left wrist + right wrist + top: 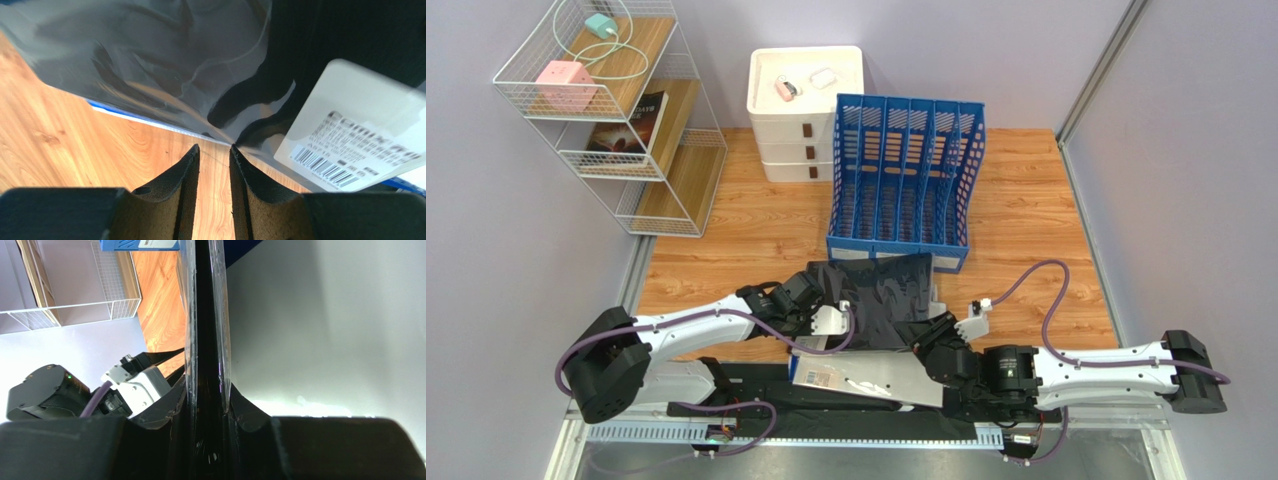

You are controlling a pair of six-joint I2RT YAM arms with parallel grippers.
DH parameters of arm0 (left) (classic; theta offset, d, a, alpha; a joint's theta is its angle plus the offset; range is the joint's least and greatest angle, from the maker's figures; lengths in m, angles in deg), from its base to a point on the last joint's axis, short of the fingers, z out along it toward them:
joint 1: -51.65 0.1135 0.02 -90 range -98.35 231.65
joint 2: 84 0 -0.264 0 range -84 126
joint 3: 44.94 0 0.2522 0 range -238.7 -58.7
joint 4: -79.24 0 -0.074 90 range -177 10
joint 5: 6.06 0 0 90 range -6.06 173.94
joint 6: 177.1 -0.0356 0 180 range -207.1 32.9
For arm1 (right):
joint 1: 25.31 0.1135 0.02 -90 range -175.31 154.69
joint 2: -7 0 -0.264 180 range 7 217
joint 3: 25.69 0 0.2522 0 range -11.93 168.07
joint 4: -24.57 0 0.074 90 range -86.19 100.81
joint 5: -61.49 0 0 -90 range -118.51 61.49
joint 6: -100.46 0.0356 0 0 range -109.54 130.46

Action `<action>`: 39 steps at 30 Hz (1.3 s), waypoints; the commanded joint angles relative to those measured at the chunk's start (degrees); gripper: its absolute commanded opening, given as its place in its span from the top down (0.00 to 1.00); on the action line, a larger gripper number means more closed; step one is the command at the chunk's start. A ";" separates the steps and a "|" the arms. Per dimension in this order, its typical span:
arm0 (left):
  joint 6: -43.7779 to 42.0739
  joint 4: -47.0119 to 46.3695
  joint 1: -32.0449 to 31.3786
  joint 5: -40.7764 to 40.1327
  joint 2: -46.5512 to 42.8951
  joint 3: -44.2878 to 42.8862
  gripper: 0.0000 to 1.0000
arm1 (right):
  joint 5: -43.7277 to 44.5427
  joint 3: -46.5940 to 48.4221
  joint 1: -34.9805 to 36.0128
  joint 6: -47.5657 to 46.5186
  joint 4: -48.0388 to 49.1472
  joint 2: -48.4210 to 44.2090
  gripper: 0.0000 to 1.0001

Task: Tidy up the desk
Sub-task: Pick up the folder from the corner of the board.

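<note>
Held tilted above the wooden desk (1026, 220), just in front of the blue file rack, is a flat black package (881, 300) in glossy clear wrap. My right gripper (934, 338) holds its near right edge. The right wrist view shows the package (206, 315) edge-on, with both pads of the right gripper (207, 400) pressed against the wrap. My left gripper (841, 328) is at the package's near left side. Its fingers (214, 148) stand a little apart with only bare wood between them, the tips at the wrap's edge (175, 60). A white barcode label (360, 135) is stuck on the package.
A blue file rack (901, 180) with several slots stands mid-desk. A white drawer unit (801, 110) behind it has small items on top. A white wire shelf (616, 110) at far left holds a book and a pink cube. A pale flat packet (866, 378) lies at the near edge.
</note>
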 commanded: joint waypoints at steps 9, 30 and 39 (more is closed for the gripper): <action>8.42 -4.71 -1.19 -5.36 -16.08 -6.24 0.46 | 6.52 21.91 4.20 -8.91 -18.02 14.94 1.00; 19.77 -12.54 17.35 -6.34 -39.48 -1.33 0.33 | 26.74 52.15 13.34 -29.60 -41.86 21.63 1.00; 20.12 -15.53 19.82 -4.06 -36.93 1.49 0.33 | 32.01 66.04 13.96 -37.71 -49.51 22.51 1.00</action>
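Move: Pinching the right near part of the black folder already, the right hand has the folder's middle about 7 cm ahead, 7 cm left and slightly below. The blue rack's middle stands some 28 cm straight ahead at about the hand's height, and the white board lies 7 cm left, about level fore-and-aft, 9 cm below. From the left hand, low by the folder's left edge, the folder's middle is about 15 cm right and 2 cm ahead; the rack is 23 cm ahead and 21 cm right. Lifting almost straight up by about 22 cm, the right hand keeps its pinch on the black folder, drifting some 4 cm left and coming back, while it rolls its left side down about 45 degrees. The left hand leaves the folder's left edge, rising quickly about 22 cm and easing down 4, edging right then going left, ending 7 cm farther forward, fingers opening wider. ##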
